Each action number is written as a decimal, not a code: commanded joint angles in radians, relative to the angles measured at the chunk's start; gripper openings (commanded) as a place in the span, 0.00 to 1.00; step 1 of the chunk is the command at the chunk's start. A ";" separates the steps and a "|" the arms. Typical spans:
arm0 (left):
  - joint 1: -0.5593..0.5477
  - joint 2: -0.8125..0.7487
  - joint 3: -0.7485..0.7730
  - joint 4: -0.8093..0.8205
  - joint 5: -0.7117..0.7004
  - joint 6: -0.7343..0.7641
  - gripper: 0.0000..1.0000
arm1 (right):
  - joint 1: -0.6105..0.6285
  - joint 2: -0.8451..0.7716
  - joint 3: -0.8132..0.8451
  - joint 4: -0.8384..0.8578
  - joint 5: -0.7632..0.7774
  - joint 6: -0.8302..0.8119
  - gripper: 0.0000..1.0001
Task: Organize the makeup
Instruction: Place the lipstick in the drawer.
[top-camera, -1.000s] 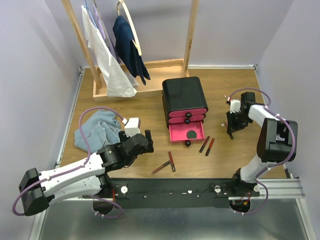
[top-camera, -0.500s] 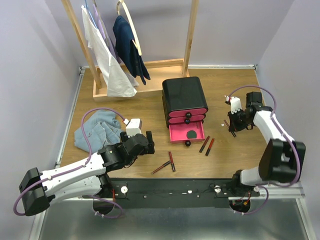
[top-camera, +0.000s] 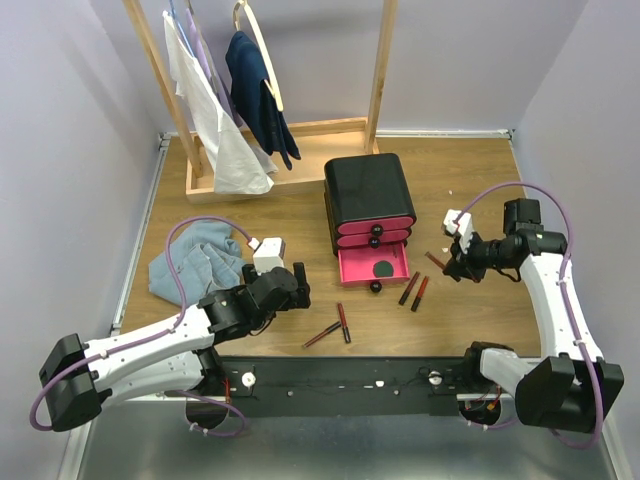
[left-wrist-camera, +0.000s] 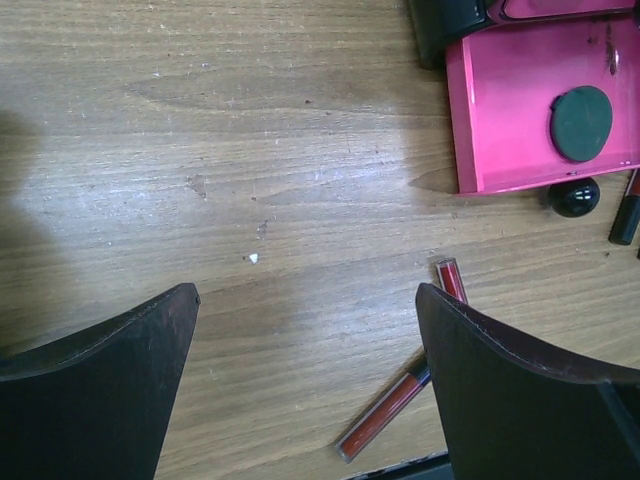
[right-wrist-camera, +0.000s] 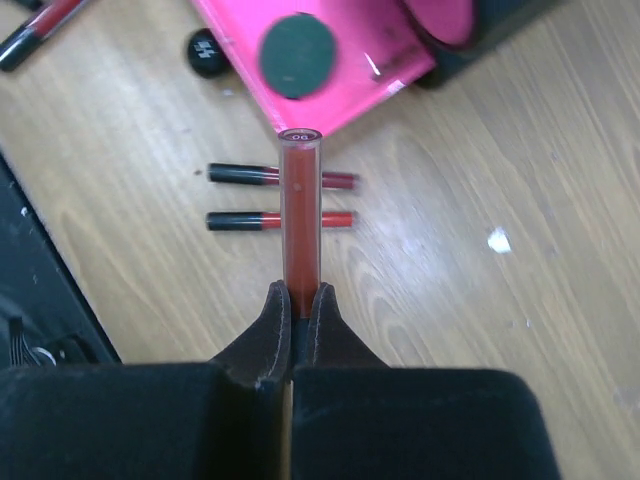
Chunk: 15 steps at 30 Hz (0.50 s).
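My right gripper (top-camera: 453, 263) (right-wrist-camera: 301, 300) is shut on a slim dark red lip tube (top-camera: 436, 261) (right-wrist-camera: 301, 215), holding it above the table just right of the open pink drawer (top-camera: 352, 270) (right-wrist-camera: 372, 82). A round dark green compact (top-camera: 383, 268) (left-wrist-camera: 582, 122) (right-wrist-camera: 295, 54) lies in that drawer. Two lip tubes (top-camera: 415, 290) (right-wrist-camera: 281, 198) lie side by side in front of the drawer. Two more lip tubes (top-camera: 334, 328) (left-wrist-camera: 385, 412) lie nearer the front edge. My left gripper (top-camera: 294, 282) (left-wrist-camera: 305, 295) hovers open and holds nothing, left of those two.
The black box (top-camera: 367, 185) with pink drawers stands mid-table. A light blue cloth (top-camera: 195, 262) lies at the left beside the left arm. A wooden rack (top-camera: 378, 70) hung with clothes stands at the back. A black rail (top-camera: 350, 380) runs along the near edge.
The right gripper shut on the lip tube at the right, lifted it off the table and carried it left toward the open drawer. The left arm barely moved.
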 joint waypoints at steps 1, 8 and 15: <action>0.012 0.019 -0.001 0.024 0.013 0.013 0.99 | 0.021 -0.037 -0.032 -0.122 -0.114 -0.204 0.00; 0.019 0.023 0.005 0.013 0.024 0.016 0.99 | 0.194 0.002 -0.002 -0.027 -0.066 -0.111 0.01; 0.022 0.019 0.010 -0.010 0.030 0.007 0.99 | 0.375 0.081 0.055 0.096 -0.004 -0.045 0.00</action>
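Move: The right hand already holds the lipstick clear of the table. The open bottom drawer it is being taken to lies about 14 cm to its left, 6 cm ahead and 11 cm below. The green compact in the drawer is roughly 11 cm left and 6 cm ahead. Two loose lipsticks lie on the table, about 6 cm left and 1 cm ahead, and 4 cm left and level with the hand. From the left hand, the drawer is some 22 cm right and 4 cm ahead. Keeping its pinch on one end of the lipstick, the right hand carries it left towards the open drawer, about 7 cm and faster in the second half, drawing back some 2.5 cm at first while its height hardly changes. On the way the wrist swings about 20 degrees counter-clockwise, so that the lipstick's free end points more squarely to the left, close to the drawer's near right corner, and the fingers stay shut. ##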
